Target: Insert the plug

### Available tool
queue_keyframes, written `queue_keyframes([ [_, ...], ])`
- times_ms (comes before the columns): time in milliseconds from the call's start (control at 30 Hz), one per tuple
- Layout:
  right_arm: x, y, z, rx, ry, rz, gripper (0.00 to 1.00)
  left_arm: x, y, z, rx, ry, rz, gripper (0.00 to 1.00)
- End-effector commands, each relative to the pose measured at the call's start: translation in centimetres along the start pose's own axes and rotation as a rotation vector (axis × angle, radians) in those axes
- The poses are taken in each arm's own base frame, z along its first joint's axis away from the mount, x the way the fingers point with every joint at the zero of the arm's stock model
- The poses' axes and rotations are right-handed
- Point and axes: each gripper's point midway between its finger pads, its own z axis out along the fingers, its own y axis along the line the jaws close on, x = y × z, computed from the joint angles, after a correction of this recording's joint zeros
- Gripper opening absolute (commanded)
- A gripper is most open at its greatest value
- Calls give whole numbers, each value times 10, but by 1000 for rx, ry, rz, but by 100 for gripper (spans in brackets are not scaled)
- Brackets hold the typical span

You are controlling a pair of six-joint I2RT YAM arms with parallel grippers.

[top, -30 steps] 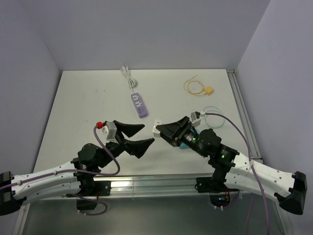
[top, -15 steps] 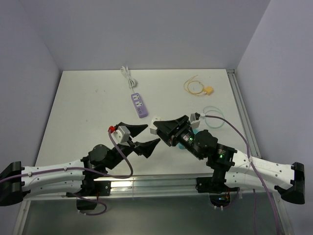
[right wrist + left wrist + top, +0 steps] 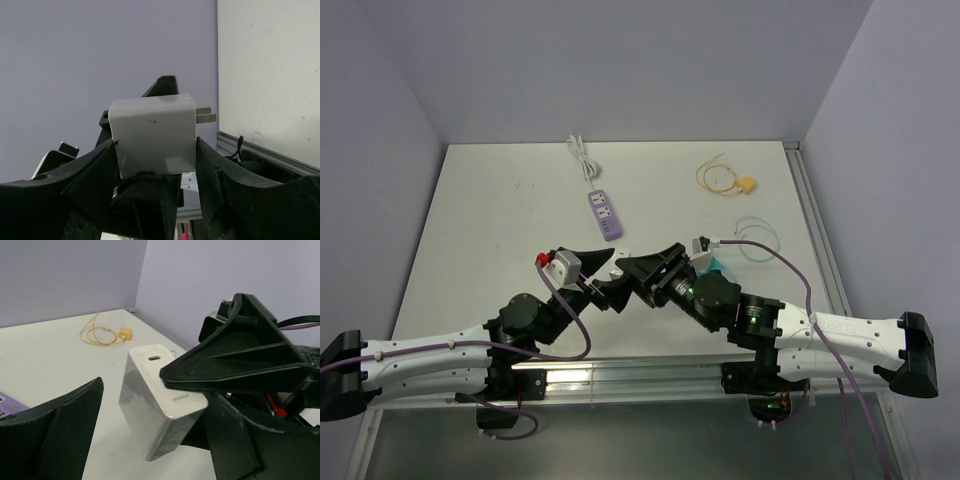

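The plug (image 3: 747, 184) is small and yellow-tan, on a looped yellow cable, and lies at the far right of the table; it also shows in the left wrist view (image 3: 125, 332). No gripper is near it. The purple power strip (image 3: 605, 214) lies at the table's middle back. My right gripper (image 3: 155, 150) is shut on a white two-prong charger block (image 3: 152, 132) and holds it in the air. In the left wrist view that block (image 3: 160, 405) hangs between the open fingers of my left gripper (image 3: 150, 440), which do not touch it. From above, the two grippers (image 3: 612, 277) (image 3: 640, 270) meet and partly hide the block.
The strip's white cord (image 3: 582, 155) runs to the back edge. A pale blue cable loop (image 3: 757, 238) lies at the right, near a metal rail (image 3: 817, 240) along the table's right edge. Purple walls close in the back and sides.
My right gripper has carried the white charger block leftward, in between the left gripper's fingers. My left gripper moved only slightly and stays open.
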Motion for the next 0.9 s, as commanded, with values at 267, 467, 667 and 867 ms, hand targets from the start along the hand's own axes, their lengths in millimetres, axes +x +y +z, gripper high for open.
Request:
queue_keyframes([
  [267,3,63,-9,-147,-32,75,0,-24,5,0,-57,-53,-59,68],
  [467,7,58,-8,-134,-24,73,0,-34,9,-5,-78,-73,-86,41],
  [667,11,60,-10,-140,-5,40,5,-41,5,-9,-39,-81,-85,0],
  [867,13,61,-15,-132,13,-108,52,-38,0,-14,-11,-18,-86,0],
])
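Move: The white plug, held in the right fingers, sits between the open left fingers, about 2 cm ahead of the left hand point, 1 cm to its right and 1 cm higher; from the right hand point it is about 1 cm ahead and 1 cm left. From the left hand, the purple power strip lies some 37 cm ahead and 6 cm left, the teal block roughly 20 cm ahead and 24 cm right, both some 28 cm lower. Left fingers close on the plug, still held by the right, as both hands drift back-left about 2 cm. ##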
